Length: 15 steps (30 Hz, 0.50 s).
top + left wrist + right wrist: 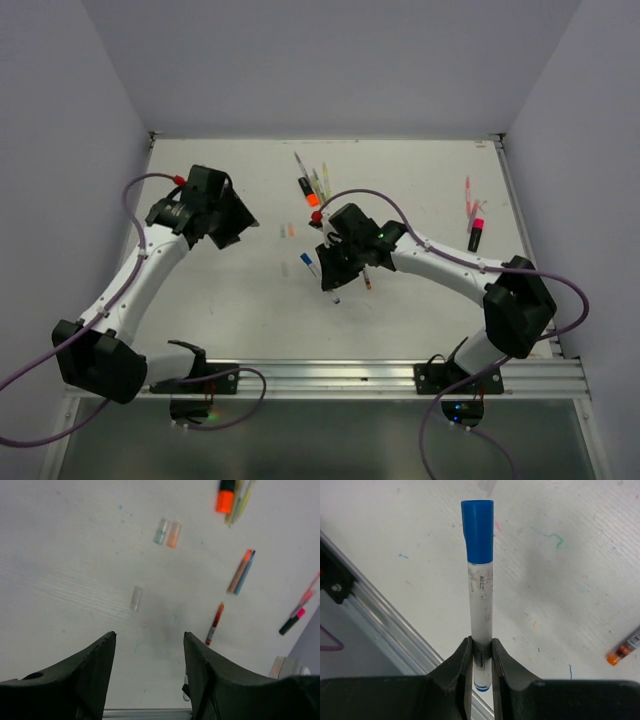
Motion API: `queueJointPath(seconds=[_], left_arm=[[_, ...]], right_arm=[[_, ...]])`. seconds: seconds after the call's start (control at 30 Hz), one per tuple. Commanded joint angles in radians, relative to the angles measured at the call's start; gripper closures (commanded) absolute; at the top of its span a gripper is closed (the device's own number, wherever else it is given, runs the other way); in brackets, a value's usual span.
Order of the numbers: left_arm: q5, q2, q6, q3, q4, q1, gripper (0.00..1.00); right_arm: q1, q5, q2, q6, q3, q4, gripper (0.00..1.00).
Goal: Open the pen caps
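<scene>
My right gripper (481,652) is shut on the lower end of a white pen (481,600), held above the table. The pen's blue cap (477,530) sits on the far end, pointing away from the fingers. From above, that gripper (340,262) is at the table's middle and the blue cap (307,260) sticks out to its left. My left gripper (150,640) is open over bare table with nothing between its fingers; from above it (240,225) is left of centre. Three loose caps lie ahead of it: a bluish clear one (161,531), an orange one (174,534) and a clear one (136,598).
An orange highlighter (225,497) lies with thin pens at the back centre (313,195). An orange and a blue pen (241,572) lie side by side, with a red pen (215,624) nearer. A pink-capped black highlighter (477,232) and pink pens lie at the right. A metal rail (330,375) borders the near edge.
</scene>
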Motion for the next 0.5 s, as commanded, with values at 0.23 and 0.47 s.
queueJointPath(seconds=[0.23, 0.47], left_arm=[[0.464, 0.140, 0.190, -0.075, 0.388, -0.145, 0.37], [0.443, 0.138, 0.184, -0.091, 0.394, -0.172, 0.34]], right_arm=[[-0.038, -0.300, -0.016, 0.064, 0.072, 0.028, 1.00], [-0.064, -0.304, -0.029, 0.127, 0.079, 0.070, 1.00]])
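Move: The marker's blue cap, on the pen the right hand already grips, sits about 13 cm to the left hand's right, 4 cm nearer the base and some 7 cm lower. On the table, 20 cm below that hand, lie a loose clear cap 8 cm right and 3 cm back, and a pair of pulled caps 8 cm right and 8 cm ahead. From the right hand the blue cap is roughly 5 cm ahead, 4 cm left and 4 cm up. The blue cap is what the left hand goes for: that hand sweeps about 13 cm right with open fingers, dipping some 5 cm and easing back up 1 cm, while turning roughly 30 degrees clockwise and rolling its left side down. The right hand keeps its pinch low on the barrel, lifts the marker 4 cm and slightly left, tilting it up. ##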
